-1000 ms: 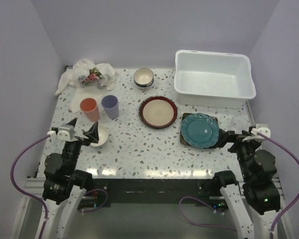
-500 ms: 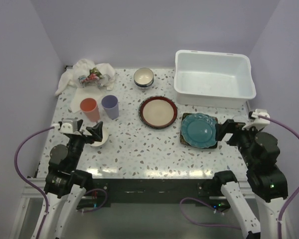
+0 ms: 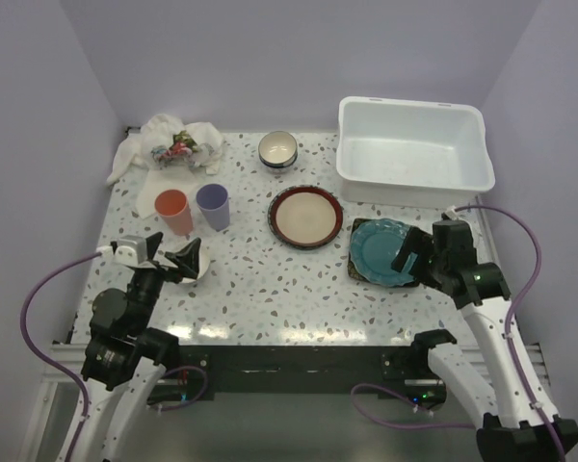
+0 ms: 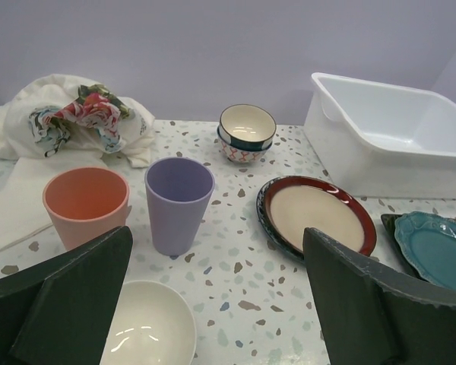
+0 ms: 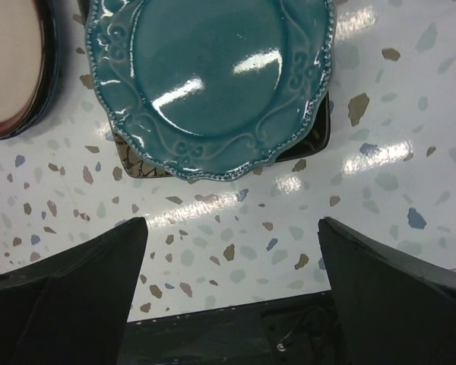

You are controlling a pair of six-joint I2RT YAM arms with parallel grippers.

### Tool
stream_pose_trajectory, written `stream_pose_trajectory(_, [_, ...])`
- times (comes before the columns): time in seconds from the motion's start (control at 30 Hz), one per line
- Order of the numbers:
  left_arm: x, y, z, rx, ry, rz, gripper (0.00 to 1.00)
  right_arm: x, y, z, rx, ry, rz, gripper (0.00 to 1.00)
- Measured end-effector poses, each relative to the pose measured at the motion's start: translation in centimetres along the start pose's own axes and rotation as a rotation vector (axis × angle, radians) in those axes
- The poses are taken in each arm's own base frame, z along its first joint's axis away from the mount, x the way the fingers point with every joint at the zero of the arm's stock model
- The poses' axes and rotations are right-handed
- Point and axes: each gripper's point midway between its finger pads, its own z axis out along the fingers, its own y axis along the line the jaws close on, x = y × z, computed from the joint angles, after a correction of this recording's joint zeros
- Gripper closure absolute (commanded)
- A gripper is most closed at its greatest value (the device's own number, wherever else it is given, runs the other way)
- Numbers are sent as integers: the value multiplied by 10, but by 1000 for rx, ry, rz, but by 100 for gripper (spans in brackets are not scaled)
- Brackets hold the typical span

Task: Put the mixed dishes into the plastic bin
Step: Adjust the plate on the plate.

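Observation:
The white plastic bin stands at the back right. A teal scalloped plate lies on a dark square plate in front of it. Left of them lies a red-rimmed cream plate, with stacked small bowls behind it. An orange cup and a purple cup stand at the left. My left gripper is open high above a small white bowl. My right gripper is open, pointing down over the table near the teal plate's front edge, holding nothing.
A crumpled white cloth with a red-green print lies at the back left corner. The table's front edge runs nearer to me than the right gripper. Purple walls close in the table on three sides.
The right arm has swung forward and left from the table's right edge, and its gripper now hangs over the teal plate's near side. The left gripper has shifted only slightly.

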Motion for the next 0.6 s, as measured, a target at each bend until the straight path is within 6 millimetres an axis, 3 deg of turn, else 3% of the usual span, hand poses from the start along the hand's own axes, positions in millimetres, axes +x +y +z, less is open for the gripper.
stream_pose_trajectory(0.23, [1, -8, -1, 35, 5, -6, 0, 23, -10, 30, 68, 51, 160, 1])
stream_pose_trajectory(0.6, [-3, -14, -5, 63, -16, -14, 1, 13, -16, 61, 91, -40, 355, 2])
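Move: The teal plate sits in front of the open, empty right hand, its middle about 14 cm ahead, some 3 cm to the left and 13 cm below; a dark square plate lies right under it. The beige red-rimmed plate is about 25 cm ahead and 26 cm left of that hand, and the white bin roughly 40 cm ahead, 4 cm right. From the left hand the teal plate lies some 57 cm right, 13 cm ahead and 25 cm below. Down first, nearly straight, then down and forward as well, the right hand sinks about 6 cm and ends some 2 cm farther out, towards the near rim of the teal plate. Meanwhile the wrist turns roughly 20 degrees clockwise; the fingers stay wide open, aimed down and forward, still short of touching the plate. ##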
